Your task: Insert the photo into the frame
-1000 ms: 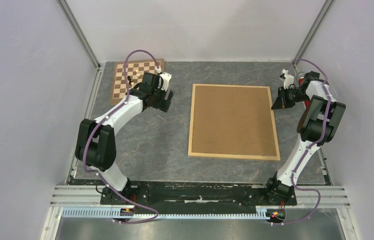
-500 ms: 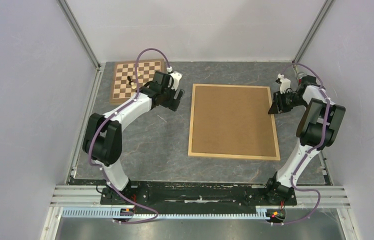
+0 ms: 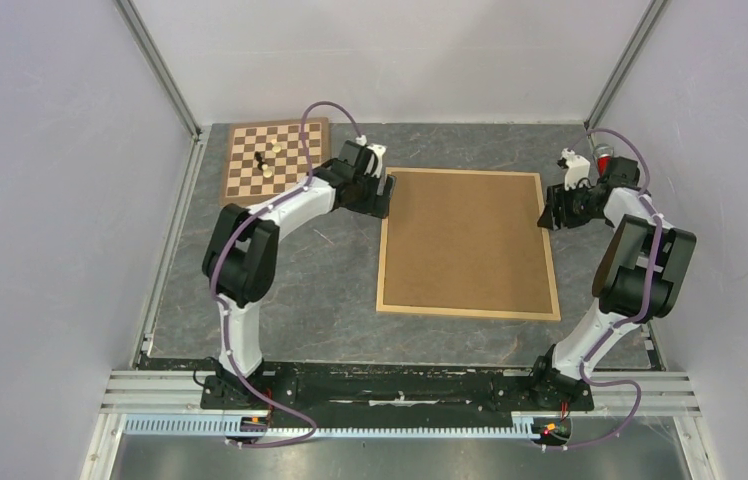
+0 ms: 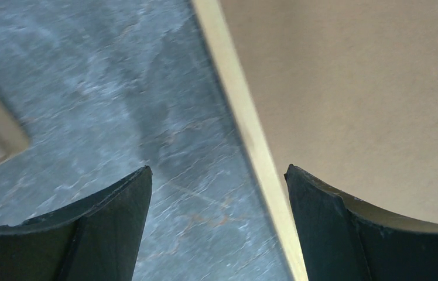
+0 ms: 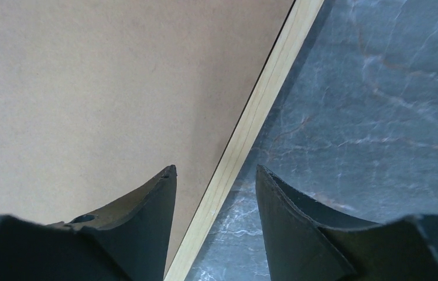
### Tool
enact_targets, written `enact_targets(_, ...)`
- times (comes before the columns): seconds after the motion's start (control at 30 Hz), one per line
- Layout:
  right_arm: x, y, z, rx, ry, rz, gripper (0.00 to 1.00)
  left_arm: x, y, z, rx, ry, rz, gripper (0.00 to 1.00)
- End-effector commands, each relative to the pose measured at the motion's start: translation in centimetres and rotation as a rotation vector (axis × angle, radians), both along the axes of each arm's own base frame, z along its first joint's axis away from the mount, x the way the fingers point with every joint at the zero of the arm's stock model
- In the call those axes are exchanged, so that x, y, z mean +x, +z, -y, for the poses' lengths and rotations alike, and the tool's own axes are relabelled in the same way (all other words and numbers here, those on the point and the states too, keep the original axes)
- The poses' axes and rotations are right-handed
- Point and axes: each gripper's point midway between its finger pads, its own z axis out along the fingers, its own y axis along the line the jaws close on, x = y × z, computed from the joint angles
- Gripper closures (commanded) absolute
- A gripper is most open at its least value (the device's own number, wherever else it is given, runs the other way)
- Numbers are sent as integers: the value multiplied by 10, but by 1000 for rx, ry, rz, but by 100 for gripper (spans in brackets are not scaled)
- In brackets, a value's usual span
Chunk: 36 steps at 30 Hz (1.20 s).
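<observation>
The frame, thin light wood, lies flat mid-table with a brown backing board filling it. The photo is out of view. My left gripper is open over the frame's left rail near its far corner; in the left wrist view the rail runs between the fingers, close to the right one, below my left gripper. My right gripper is open astride the right rail, one finger over the board and the other over the table, gripping nothing.
A checkered chessboard with a few pieces sits at the far left, just behind my left arm. Grey marbled tabletop surrounds the frame. White enclosure walls stand close on both sides.
My left arm swung right from the chessboard to the frame's left rail, staying open. My right gripper opened from shut and shifted slightly over the right rail.
</observation>
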Motion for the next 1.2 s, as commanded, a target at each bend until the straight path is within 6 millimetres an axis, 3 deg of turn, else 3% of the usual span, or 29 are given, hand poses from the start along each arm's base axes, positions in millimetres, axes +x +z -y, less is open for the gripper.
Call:
enact_targets(0.0, 1, -5, 4, -24, -29, 23, 45, -3, -4, 36, -84, 8, -58, 9)
enact_targets(0.23, -19, -22, -8, 9, -3, -16, 48, -16, -32, 38, -56, -3, -115, 13)
enact_targets(0.6, -54, -29, -34, 81, 23, -42, 68, -54, -65, 28, -24, -49, -219, 27)
enact_targets(0.87, -98, -33, -60, 125, 76, -77, 77, -71, -65, 4, 71, -110, -205, 42)
enact_targets(1.17, -147, -30, -100, 121, 286, -68, 83, -74, -54, -40, 286, -229, -85, 45)
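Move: The bar on the frame's left side passes under the left hand; the spot to straddle lies about 3 cm back, 2 cm right and 5 below. The brown backing's middle is some 20 cm right and 5 back of that hand, the chessboard about 28 left and 9 ahead. For the right hand, its spot on the right-side bar is roughly 4 cm back, 1 left and 4 below, and the red tube some 18 right and 7 ahead. The right fingers come down astride the frame's right bar and close to pinch it, then drag it back and to the left, the hand going about 12 cm back and 7 left in all. The left hand drops 5 cm while moving right and back, narrows its fingers around the left bar without shutting, then continues back, easing left at the end. ##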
